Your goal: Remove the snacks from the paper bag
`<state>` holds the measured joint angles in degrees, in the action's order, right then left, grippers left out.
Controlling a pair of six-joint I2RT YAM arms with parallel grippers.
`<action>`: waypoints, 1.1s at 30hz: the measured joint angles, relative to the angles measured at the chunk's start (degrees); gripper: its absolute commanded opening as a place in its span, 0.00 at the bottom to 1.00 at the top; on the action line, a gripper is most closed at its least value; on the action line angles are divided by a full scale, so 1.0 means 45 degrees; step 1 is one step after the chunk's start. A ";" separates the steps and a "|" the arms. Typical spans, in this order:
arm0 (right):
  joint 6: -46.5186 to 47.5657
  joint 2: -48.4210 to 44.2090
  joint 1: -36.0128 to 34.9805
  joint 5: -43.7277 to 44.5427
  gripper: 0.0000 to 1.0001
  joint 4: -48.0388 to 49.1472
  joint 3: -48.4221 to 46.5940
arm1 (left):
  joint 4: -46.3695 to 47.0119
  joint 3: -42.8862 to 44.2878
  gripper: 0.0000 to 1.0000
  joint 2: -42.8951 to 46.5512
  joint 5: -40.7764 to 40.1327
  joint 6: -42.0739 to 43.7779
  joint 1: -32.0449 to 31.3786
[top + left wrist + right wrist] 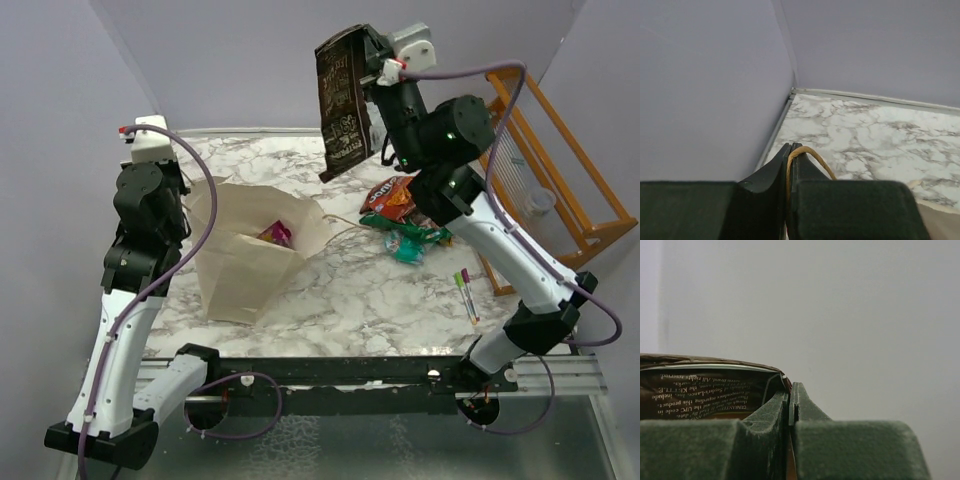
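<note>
The beige paper bag (255, 255) stands open on the marble table, left of centre, with a purple packet (276, 234) showing inside. My left gripper (790, 148) is shut on the bag's twisted cord handle (815, 158) at the bag's left rim. High above the table's back, my right gripper (372, 62) is shut on the top edge of a large dark-brown snack bag (343, 100), which hangs in the air; its printed back (700, 395) fills the left of the right wrist view. An orange-red chip bag (390, 197) and green bags (412, 240) lie on the table to the right.
Two marker pens (466, 294), green and pink, lie near the right front. A wooden rack (545, 170) with a clear cup stands at the far right. Lilac walls close the table at the back and left.
</note>
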<state>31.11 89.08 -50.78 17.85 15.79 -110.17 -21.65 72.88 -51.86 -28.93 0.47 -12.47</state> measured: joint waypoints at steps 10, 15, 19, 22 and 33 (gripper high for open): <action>-0.1812 0.2157 0.2730 0.0418 0.02 -0.3157 0.0602 | 0.1205 0.0350 0.00 -0.0209 -0.2171 0.3439 -0.1064; -0.2157 0.3152 0.2871 0.0350 0.02 -0.3536 0.1496 | 0.1389 0.0219 0.00 -0.0112 -0.1656 0.3973 -0.1341; -0.2181 0.4027 0.3293 -0.0578 0.02 -0.3371 0.1831 | 0.1345 -0.0797 0.00 0.0782 -0.0121 0.3648 -0.1345; -0.1637 0.4575 0.3755 -0.1700 0.02 -0.2759 0.2453 | 0.1282 -0.1753 0.00 0.1671 0.1175 0.3259 -0.1345; 0.0724 0.4867 0.5780 -0.7067 0.01 -0.0656 0.4828 | 0.1171 -0.3483 0.00 0.4070 0.4600 0.2268 -0.1399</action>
<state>34.37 110.98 -24.77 -13.96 12.84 -88.44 -16.38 57.21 -33.54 -8.23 10.68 -18.76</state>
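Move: The right hand holds the dark Kettle bag high up; the bare table it is being taken to lies about 20 cm ahead and some 60 cm below. The Doritos bag lies about 16 cm ahead and 16 cm right of the hand, at table level; the green bag about 5 cm ahead and 18 cm right. From the left hand, which holds a handle, the paper bag's middle is some 18 cm right, 8 cm back and 25 cm below. The right hand, still pinching the Kettle bag by its edge, swings it forward about 20 cm and sinks nearly 40 cm to the clear table left of the Doritos, tipping its fingers down and rolling its left side down some 35 degrees. The left hand keeps the paper bag's handle, first rising about 3 cm, then going some 8 cm right, 5 cm back and 5 cm down while turning clockwise. ##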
